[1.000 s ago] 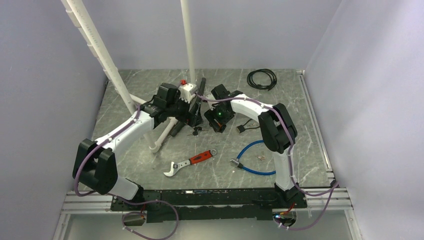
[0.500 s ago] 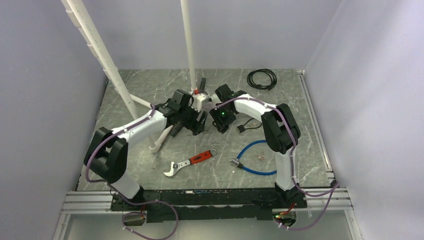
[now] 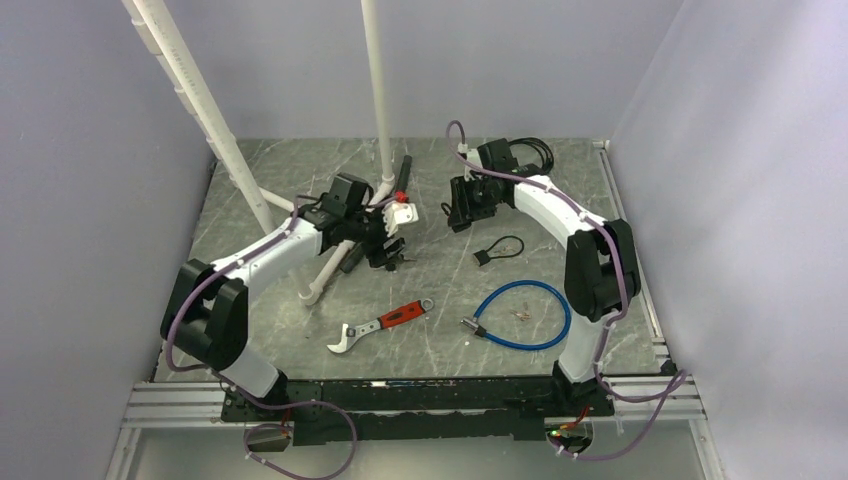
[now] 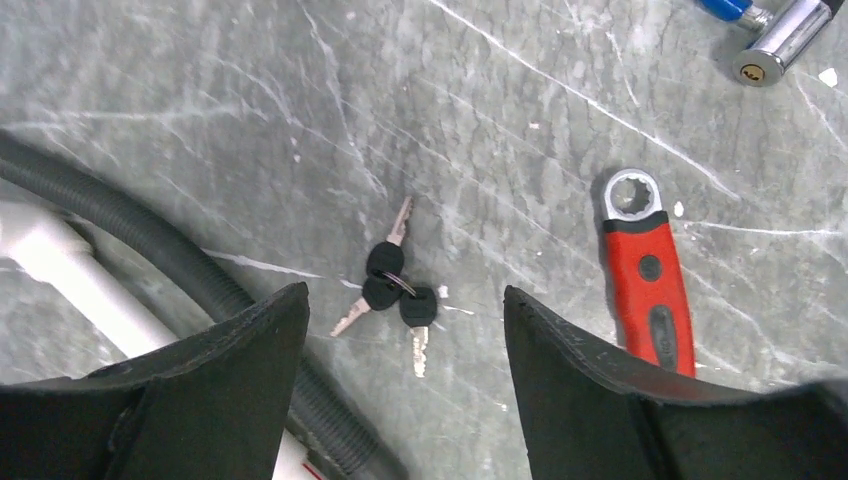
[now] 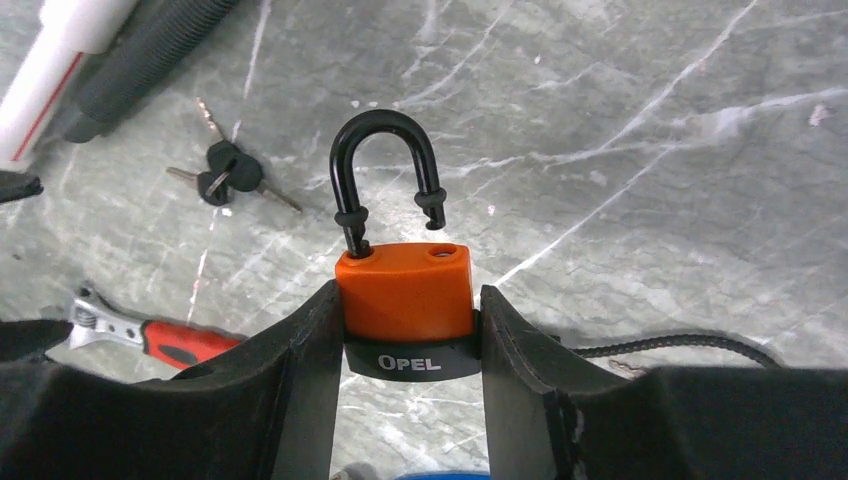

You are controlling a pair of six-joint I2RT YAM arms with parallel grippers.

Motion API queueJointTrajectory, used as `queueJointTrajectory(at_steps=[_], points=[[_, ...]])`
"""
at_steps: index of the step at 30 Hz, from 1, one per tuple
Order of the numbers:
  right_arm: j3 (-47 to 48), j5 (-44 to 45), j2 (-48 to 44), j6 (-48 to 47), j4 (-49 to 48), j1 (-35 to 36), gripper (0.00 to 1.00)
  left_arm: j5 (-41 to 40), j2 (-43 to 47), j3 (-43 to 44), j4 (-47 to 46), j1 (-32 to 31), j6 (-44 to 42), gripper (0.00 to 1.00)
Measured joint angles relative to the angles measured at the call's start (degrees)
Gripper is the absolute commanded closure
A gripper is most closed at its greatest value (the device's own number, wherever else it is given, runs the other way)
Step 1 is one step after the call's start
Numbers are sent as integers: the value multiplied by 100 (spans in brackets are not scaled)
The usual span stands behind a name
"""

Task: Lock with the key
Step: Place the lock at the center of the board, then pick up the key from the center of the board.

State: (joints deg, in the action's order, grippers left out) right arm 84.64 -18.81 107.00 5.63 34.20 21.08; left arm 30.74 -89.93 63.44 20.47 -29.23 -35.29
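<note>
An orange padlock (image 5: 405,290) with a black base marked OPEL sits between the fingers of my right gripper (image 5: 408,300), which is shut on its body. Its black shackle (image 5: 385,165) stands open, one end free of the body. In the top view my right gripper (image 3: 462,205) hangs above the table at the back, right of centre. A bunch of black-headed keys (image 4: 395,285) lies flat on the marble table (image 4: 500,120), also visible in the right wrist view (image 5: 225,175). My left gripper (image 4: 405,295) hovers open straight over the keys, touching nothing.
A red-handled wrench (image 3: 385,320) lies near the front. A blue cable lock (image 3: 520,315) curls at the right, with a small black lock and loop (image 3: 497,248) behind it. A black cable coil (image 3: 525,155) is at the back. White pipes (image 3: 380,90) and a grey hose (image 4: 150,250) stand beside the left gripper.
My right gripper closed on the padlock and carried it up and back to the right. My left gripper shifted over the keys and its jaws narrowed a little.
</note>
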Motion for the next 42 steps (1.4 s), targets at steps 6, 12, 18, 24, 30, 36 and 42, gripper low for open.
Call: queueJointTrajectory(at_steps=[6, 12, 18, 24, 30, 36, 42], points=[[-367, -485, -356, 354, -216, -186, 100, 407, -212, 251, 396, 175, -1279, 40], [-531, -916, -970, 960, -496, -761, 100, 170, -1060, 566, 752, 87, -2306, 43], [-905, -1311, -1464, 1687, -1040, -1224, 100, -114, -1617, 933, 977, -17, -2776, 43], [-1139, -1493, -1515, 2201, -1248, -1443, 100, -350, -1939, 1130, 986, -181, -2922, 43], [-1270, -1502, -1663, 2507, -1515, -1532, 100, -579, -2114, 1152, 940, -280, -2964, 52], [-1432, -1598, -1928, 2935, -1803, -1641, 100, -935, -2155, 1137, 800, -323, -2946, 77], [-1432, -1622, -1954, 3080, -1937, -1683, 100, -962, -2162, 1252, 824, -337, -2870, 100]])
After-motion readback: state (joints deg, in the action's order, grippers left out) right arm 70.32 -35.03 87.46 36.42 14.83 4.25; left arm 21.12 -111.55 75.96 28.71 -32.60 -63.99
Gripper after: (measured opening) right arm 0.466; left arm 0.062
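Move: The keys lie about 4 cm ahead of the left hand, 1 cm to its right and 10 cm below. From them, the adjustable wrench's middle is some 13 cm back and 2 cm left; the grey hose's middle is about 10 cm farther out and 3 cm left. The right hand, already holding the orange lock, has the keys roughly 16 cm left, 3 cm back and 10 cm below, and the cable lock about 6 cm right, 1 cm back and equally low. Down about 10 cm and slightly forward, the left hand drops onto the keys, steepening its fingers by some 20 degrees and turning clockwise, then shuts them from well open to pinch one key by its black head. Meanwhile the right arm keeps its grip on the orange lock and lifts it up and to the right, away from the keys, swinging its fingers flatter to point more leftward. ##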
